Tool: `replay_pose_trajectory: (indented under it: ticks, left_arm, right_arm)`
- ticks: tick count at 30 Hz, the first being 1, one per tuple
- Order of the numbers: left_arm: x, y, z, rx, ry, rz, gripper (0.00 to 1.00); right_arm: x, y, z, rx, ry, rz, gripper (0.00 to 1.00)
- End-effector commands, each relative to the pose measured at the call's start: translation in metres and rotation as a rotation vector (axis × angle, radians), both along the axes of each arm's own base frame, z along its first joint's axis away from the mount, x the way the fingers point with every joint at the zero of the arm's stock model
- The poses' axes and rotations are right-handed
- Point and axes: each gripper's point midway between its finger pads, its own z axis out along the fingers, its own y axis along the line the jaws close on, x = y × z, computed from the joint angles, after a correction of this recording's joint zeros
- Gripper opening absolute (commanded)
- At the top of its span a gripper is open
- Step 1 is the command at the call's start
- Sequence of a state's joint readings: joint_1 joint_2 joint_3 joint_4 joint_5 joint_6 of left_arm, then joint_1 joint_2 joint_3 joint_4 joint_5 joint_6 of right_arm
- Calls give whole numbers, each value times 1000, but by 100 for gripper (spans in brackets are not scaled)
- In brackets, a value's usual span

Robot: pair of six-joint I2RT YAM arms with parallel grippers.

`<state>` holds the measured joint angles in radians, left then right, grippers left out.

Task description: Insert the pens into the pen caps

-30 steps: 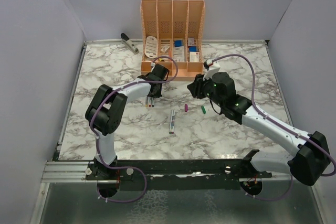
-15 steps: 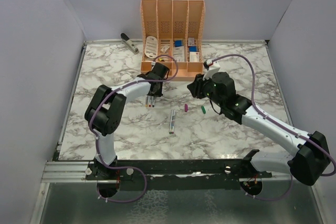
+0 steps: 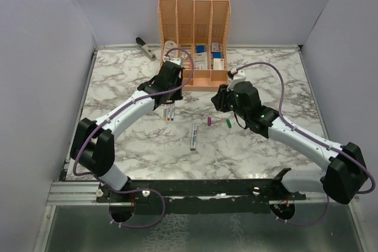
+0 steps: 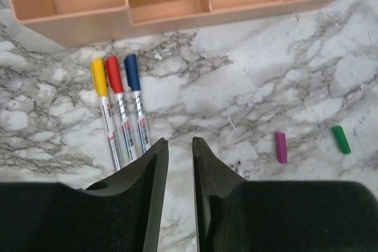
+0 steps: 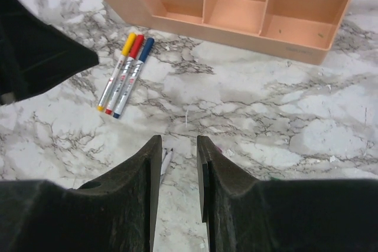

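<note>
Three capped pens lie side by side below the orange organiser, with a yellow cap [image 4: 99,78], a red cap [image 4: 113,75] and a blue cap [image 4: 131,73]; they also show in the top view [image 3: 169,114]. Two uncapped pens [image 3: 194,136] lie together mid-table. A purple pen cap [image 4: 280,147] and a green pen cap [image 4: 340,139] lie loose to their right. My left gripper [image 4: 179,141] hangs above the capped pens' barrels, open by a narrow gap with nothing in it. My right gripper [image 5: 178,140] hovers open and empty, the uncapped pens' tips [image 5: 166,160] just beyond its left finger.
The orange organiser [image 3: 194,81] stands at the back centre with stationery in its compartments. A grey stapler [image 3: 144,48] lies at the back left. The left arm's dark body [image 5: 35,45] fills the right wrist view's left edge. Grey walls enclose the marble table [image 3: 118,146].
My left arm has stretched out, its elbow swinging left, and its gripper has drawn back from the capped pens toward the organiser with jaws parted slightly. The right arm has barely moved.
</note>
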<state>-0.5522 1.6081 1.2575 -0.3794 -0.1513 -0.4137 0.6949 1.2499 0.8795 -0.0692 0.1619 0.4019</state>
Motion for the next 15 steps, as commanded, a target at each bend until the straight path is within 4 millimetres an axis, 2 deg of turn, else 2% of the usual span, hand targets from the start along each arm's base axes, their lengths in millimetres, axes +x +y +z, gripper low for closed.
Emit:
replay_pose_trajectory:
  ticks: [1, 8, 15]
  left_arm:
    - [-49, -18, -10, -22, 53, -136, 26]
    - [-107, -33, -28, -58, 116, -215, 27]
    - [-133, -40, -44, -52, 163, -252, 28]
  right_arm:
    - [0, -10, -23, -50, 75, -75, 30]
    - [-10, -10, -69, -126, 213, -55, 27]
    - [-15, -21, -87, -178, 258, -88, 26]
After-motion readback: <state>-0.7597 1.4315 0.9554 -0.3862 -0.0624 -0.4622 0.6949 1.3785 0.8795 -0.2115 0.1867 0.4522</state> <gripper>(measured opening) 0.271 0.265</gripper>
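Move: The two uncapped pens lie about 13 cm back from my left hand, 6 cm to its right and 13 cm below it; at the same depth, the capped blue pen is some 3 cm to its left, about level. From my right hand the purple cap is about 2 cm ahead, 1 cm left and 17 cm down, with the green cap roughly 10 cm to the right of the purple one and 1 cm nearer me. I swing my empty left hand back about 12 cm, away from the capped pens and towards the uncapped pair, drifting 3 cm right and soon sinking 5 cm as it turns a little clockwise and tips further down. Meanwhile my right hand sinks some 7 cm towards the purple cap, its fingers tilting about 15 degrees further down. Both grippers stay partly open and touch nothing. ##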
